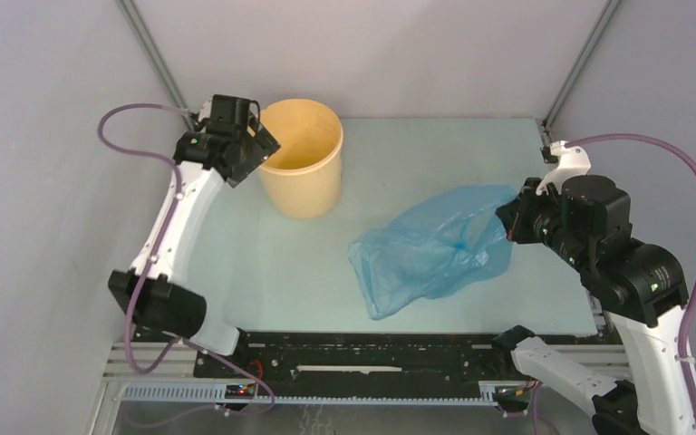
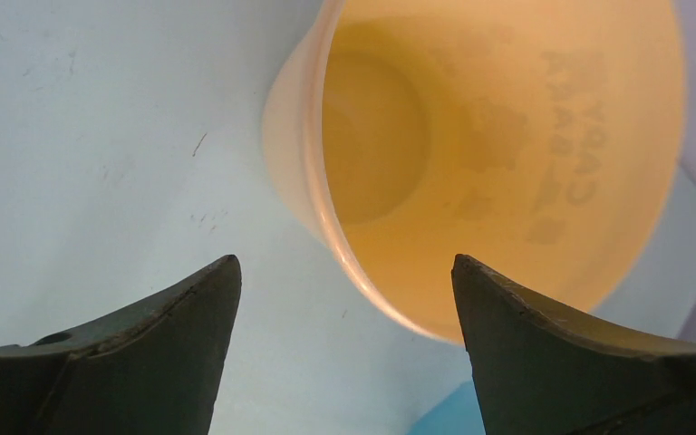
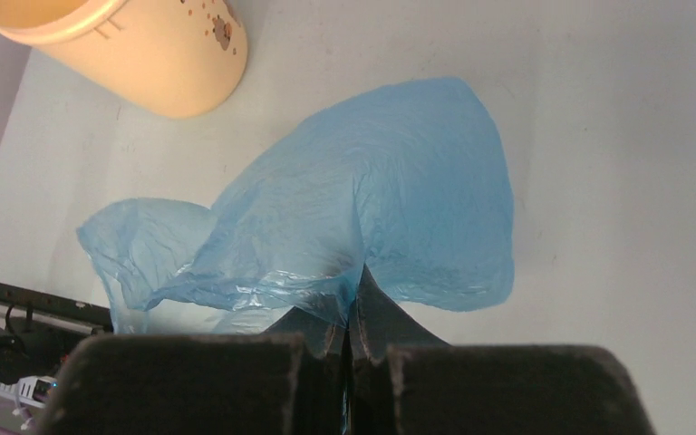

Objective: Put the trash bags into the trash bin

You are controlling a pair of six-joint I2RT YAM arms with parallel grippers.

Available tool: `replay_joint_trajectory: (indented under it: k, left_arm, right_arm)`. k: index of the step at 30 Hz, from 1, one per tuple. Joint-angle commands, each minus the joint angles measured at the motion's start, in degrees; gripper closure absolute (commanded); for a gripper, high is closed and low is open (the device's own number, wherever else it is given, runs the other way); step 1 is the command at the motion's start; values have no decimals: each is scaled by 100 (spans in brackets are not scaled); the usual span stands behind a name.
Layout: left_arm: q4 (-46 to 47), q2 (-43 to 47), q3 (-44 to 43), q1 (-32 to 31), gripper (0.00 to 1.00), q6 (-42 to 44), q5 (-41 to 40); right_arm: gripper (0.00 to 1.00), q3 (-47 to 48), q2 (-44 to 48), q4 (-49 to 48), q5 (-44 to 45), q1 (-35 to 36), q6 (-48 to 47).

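Note:
The trash bin (image 1: 304, 168) is a pale yellow-tan bucket standing upright at the back left of the table, empty inside (image 2: 471, 136). My left gripper (image 1: 261, 149) hovers at its left rim, open, with nothing between the fingers (image 2: 190, 308). The trash bag (image 1: 435, 249), thin wrinkly light-blue plastic, hangs in the air over the table's middle right. My right gripper (image 1: 510, 222) is shut on the bag's right edge and holds a fold of it (image 3: 362, 272). The rest of the bag (image 3: 390, 190) hangs above the table, and the bin (image 3: 145, 45) shows beyond it at the top left.
The pale tabletop (image 1: 263, 263) is bounded by grey walls behind and at both sides. A black rail with cables (image 1: 372, 358) runs along the near edge between the arm bases. A corner of blue bag (image 2: 449, 417) shows low in the left wrist view.

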State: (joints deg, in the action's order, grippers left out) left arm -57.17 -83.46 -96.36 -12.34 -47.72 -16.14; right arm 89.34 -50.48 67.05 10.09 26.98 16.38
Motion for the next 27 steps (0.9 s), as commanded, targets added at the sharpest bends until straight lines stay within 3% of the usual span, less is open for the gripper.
replay_joint_trajectory:
  k: [1, 4, 11, 20, 27]
  left_arm:
    - [38, -440, -269, 79, 9, -230, 17]
    - [81, -760, -322, 117, 16, -259, 48]
    - [232, -1065, -263, 162, 53, -237, 346]
    - [122, -427, 445, 9, 96, 21, 554]
    - [-175, 158, 747, -449, 100, 16, 1020]
  right_arm:
    - [100, 276, -85, 27, 62, -99, -153]
    - [100, 389, -87, 63, 51, -135, -115]
    - [100, 466, -19, 74, 8, -156, -74]
    - [100, 442, 50, -9, -62, -175, -6]
    - [100, 406, 70, -75, -179, -180, -20]
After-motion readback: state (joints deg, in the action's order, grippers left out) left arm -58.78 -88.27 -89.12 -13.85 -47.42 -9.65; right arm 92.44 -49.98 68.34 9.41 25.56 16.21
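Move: The trash bin's middle lies about 9 cm ahead of the open left hand, 8 cm to its right and 17 cm below. The near-left rim is much closer: some 3 cm ahead, 1 cm right and 5 cm down. The bag, hanging from the shut right gripper, is about 41 cm right of the left hand and 15 cm back. From the right hand the bin is roughly 27 cm ahead and 44 cm left. Down and a little forward, the left hand drops about 7 cm to the bin's near-left rim, tipping its fingers some 10 degrees steeper, and closes to pinch the wall, one finger inside and one outside. Then it draws the rim back about 5 cm and slightly right. The right gripper keeps its pinch on the bag, rising barely 2 cm. ##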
